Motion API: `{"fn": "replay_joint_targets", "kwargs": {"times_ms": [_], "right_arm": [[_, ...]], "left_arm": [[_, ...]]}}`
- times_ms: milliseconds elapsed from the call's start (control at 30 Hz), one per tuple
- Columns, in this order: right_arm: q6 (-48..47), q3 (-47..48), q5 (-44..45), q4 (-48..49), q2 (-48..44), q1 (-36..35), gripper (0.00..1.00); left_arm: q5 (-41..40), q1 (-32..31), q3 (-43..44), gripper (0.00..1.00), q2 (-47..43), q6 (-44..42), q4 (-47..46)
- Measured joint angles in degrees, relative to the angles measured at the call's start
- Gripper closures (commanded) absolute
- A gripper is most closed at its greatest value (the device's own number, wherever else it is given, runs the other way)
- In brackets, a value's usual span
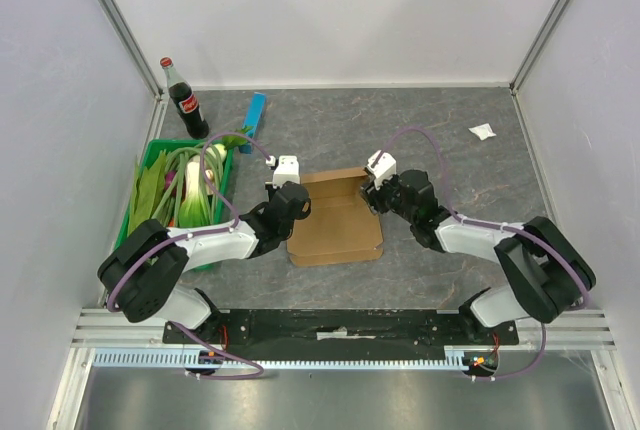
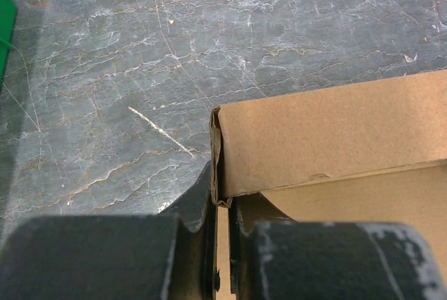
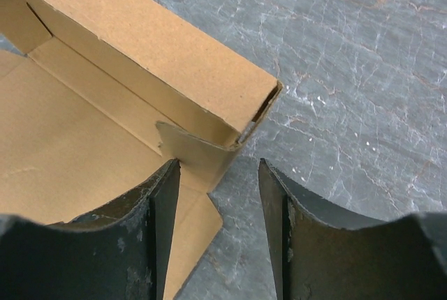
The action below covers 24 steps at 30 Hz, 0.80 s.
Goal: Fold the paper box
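Note:
The brown paper box (image 1: 335, 225) lies in the middle of the table with its far wall folded upright. My left gripper (image 1: 291, 190) is at the box's far left corner. In the left wrist view the left gripper (image 2: 225, 206) is shut on the thin left edge of the paper box (image 2: 335, 129), where the upright wall ends. My right gripper (image 1: 373, 186) is at the far right corner. In the right wrist view the right gripper (image 3: 218, 167) is open, its left finger over the floor of the paper box (image 3: 140, 45) and a small corner flap (image 3: 195, 148) just ahead of the gap.
A green basket (image 1: 148, 162) of leafy vegetables stands at the left, with a cola bottle (image 1: 186, 100) behind it. A slim blue bar (image 1: 255, 120) lies at the back left, and a white paper scrap (image 1: 482, 131) at the back right. White walls enclose the table.

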State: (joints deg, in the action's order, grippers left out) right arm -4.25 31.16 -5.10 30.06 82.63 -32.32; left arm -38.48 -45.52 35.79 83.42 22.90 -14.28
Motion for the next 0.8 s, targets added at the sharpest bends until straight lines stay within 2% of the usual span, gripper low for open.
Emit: {"fn": "replay_joint_targets", "kwargs": {"times_ms": [133,267,433,700,800], "right_arm": [[0.9,-1.6,0.1,6.3,1.9,-0.4,0.47],[1.7,-2.3,2.2,11.7,5.1,-1.6,0.55],[1.9,-4.6,8.5,18.6,7.1,-3.8,0.73],[4.1,-5.6,17.5,24.5,9.0,-6.2,1.0],[4.9,-5.6,21.8,26.6,10.7,-8.0,1.0]], "left_arm": [[0.0,0.0,0.0,0.98,0.0,0.0,0.0],[0.0,0.0,0.0,0.98,0.0,0.0,0.0],[0.0,0.0,0.0,0.98,0.0,0.0,0.0],[-0.2,0.0,0.0,0.98,0.0,0.0,0.1],[-0.2,0.0,0.0,0.98,0.0,0.0,0.1]]}}
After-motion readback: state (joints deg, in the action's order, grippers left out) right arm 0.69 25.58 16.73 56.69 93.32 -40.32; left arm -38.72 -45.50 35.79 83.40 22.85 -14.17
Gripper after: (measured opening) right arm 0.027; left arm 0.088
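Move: Just off the right fingertips, about 2 cm ahead and 1 cm to the left, at nearly their height, is the right end corner of the paper box's raised far wall, its small side flap standing loose. The box floor lies some 7 cm back, 6 cm left and 5 cm below the right hand. The left hand is already on the wall's other corner; from it the right corner is roughly 14 cm right and 2 cm farther out. Easing forward about 1.5 cm onto the far wall's right corner, the right hand first drifts left, then comes back right, while the wrist swings clockwise some 15 degrees and its fingers tip up slightly. From about half open, the fingers close almost fully and pinch the corner flap at the wall's end. The left hand stays put, keeping its pinch on the left corner. ##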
